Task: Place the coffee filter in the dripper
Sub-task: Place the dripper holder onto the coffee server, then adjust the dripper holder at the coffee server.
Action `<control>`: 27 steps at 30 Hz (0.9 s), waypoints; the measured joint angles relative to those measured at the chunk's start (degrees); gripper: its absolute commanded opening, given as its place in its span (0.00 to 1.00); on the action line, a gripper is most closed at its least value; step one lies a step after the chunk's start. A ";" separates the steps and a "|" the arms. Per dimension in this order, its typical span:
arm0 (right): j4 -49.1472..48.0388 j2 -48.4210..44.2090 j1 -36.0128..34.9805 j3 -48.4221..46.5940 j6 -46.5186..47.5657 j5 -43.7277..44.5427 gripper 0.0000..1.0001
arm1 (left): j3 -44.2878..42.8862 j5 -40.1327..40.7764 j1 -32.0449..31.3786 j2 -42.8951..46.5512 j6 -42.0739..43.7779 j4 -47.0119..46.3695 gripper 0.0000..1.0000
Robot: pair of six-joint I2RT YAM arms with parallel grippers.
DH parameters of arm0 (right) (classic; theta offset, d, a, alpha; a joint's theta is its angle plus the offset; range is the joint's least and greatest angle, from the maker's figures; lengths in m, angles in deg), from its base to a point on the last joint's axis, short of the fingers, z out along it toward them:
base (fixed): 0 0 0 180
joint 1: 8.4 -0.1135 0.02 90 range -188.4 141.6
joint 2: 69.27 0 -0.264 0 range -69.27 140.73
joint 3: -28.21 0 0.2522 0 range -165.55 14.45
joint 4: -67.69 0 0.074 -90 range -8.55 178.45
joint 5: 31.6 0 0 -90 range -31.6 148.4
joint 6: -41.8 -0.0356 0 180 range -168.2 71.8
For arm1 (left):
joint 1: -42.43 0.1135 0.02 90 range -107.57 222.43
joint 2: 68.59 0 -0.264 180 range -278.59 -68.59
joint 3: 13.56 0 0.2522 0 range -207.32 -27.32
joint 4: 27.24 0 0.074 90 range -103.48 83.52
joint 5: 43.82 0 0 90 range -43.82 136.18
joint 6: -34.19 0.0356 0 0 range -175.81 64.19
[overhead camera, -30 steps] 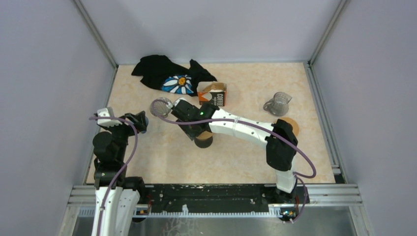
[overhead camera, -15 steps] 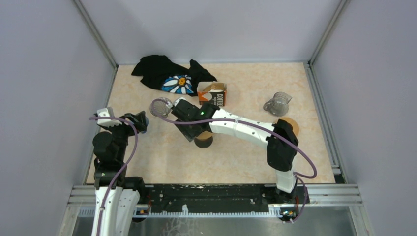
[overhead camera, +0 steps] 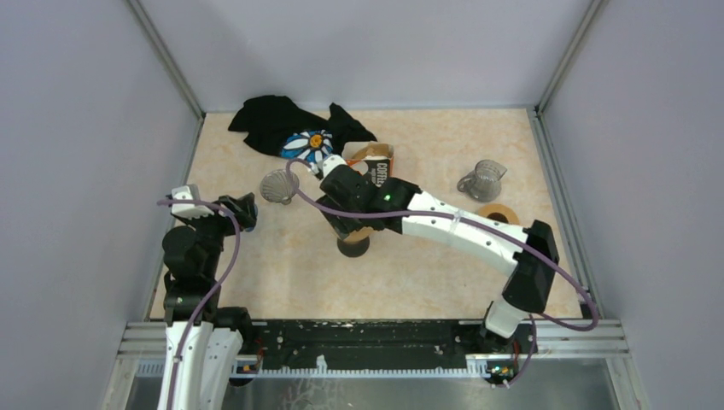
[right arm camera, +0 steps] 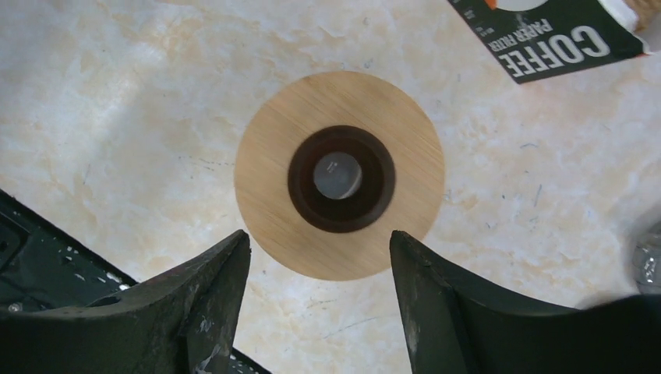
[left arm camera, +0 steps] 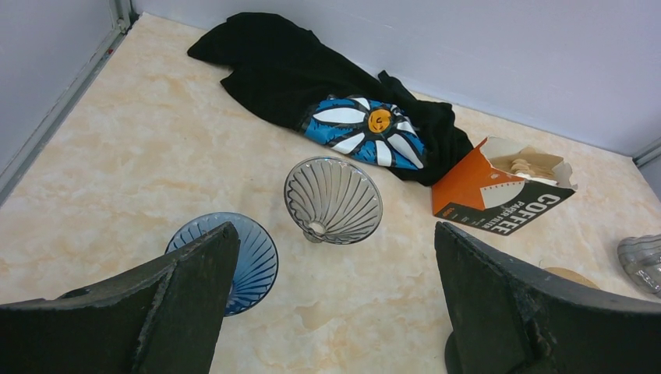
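The paper coffee filters (left arm camera: 531, 165) lie stacked in an open orange and black box (left arm camera: 487, 199), which in the top view (overhead camera: 378, 160) sits just behind my right wrist. A clear ribbed dripper (left arm camera: 334, 199) stands on the table left of centre (overhead camera: 277, 185). Close by my left finger is a blue one (left arm camera: 248, 261). My left gripper (left arm camera: 334, 238) hangs open and empty, facing both drippers. My right gripper (right arm camera: 319, 238) is open and empty above a round wooden disc with a dark collar (right arm camera: 269, 156), right of the clear dripper (overhead camera: 353, 248).
A black cloth with a daisy print (overhead camera: 294, 128) lies at the back left. A clear glass vessel (overhead camera: 482, 179) and a second wooden disc (overhead camera: 498, 212) sit at the right. Grey walls and metal rails bound the table.
My right gripper has opened wider and risen from the wooden disc below it, which now stands alone. The right elbow has swung outward. The left arm has barely moved.
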 measured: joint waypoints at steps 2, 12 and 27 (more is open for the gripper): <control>-0.09 -2.01 0.59 1.27 0.00 0.61 0.68 | 0.00 -0.09 0.00 -0.22 0.02 0.00 0.99; -1.42 -8.39 9.14 9.46 -0.81 3.72 0.68 | 0.00 -0.63 0.00 -1.14 0.00 0.00 0.99; -2.10 -8.15 12.15 15.08 -3.08 4.74 0.68 | 0.00 -1.42 0.37 -2.40 0.00 0.00 0.99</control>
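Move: The dripper holder, already set on the coffee server, is the thing the empty right hand is leaving: its middle is about 7 cm below that hand, some 2 cm ahead and 1 cm left. The clear dripper stands roughly 17 cm ahead and 18 cm left of the right hand, the filter box some 21 cm ahead and 5 cm right, both low on the table. From the left hand, the holder is about level, some 26 cm right and 12 cm lower. The dripper holder, already released on the server, is left behind as the right hand swings off to its right side, about 10 cm right and some 4 cm forward. The hand first rises slightly over it, then sinks about 5 cm beside it, slowing, while the wrist turns roughly 15 degrees clockwise. The open fingers stay open and touch nothing. ##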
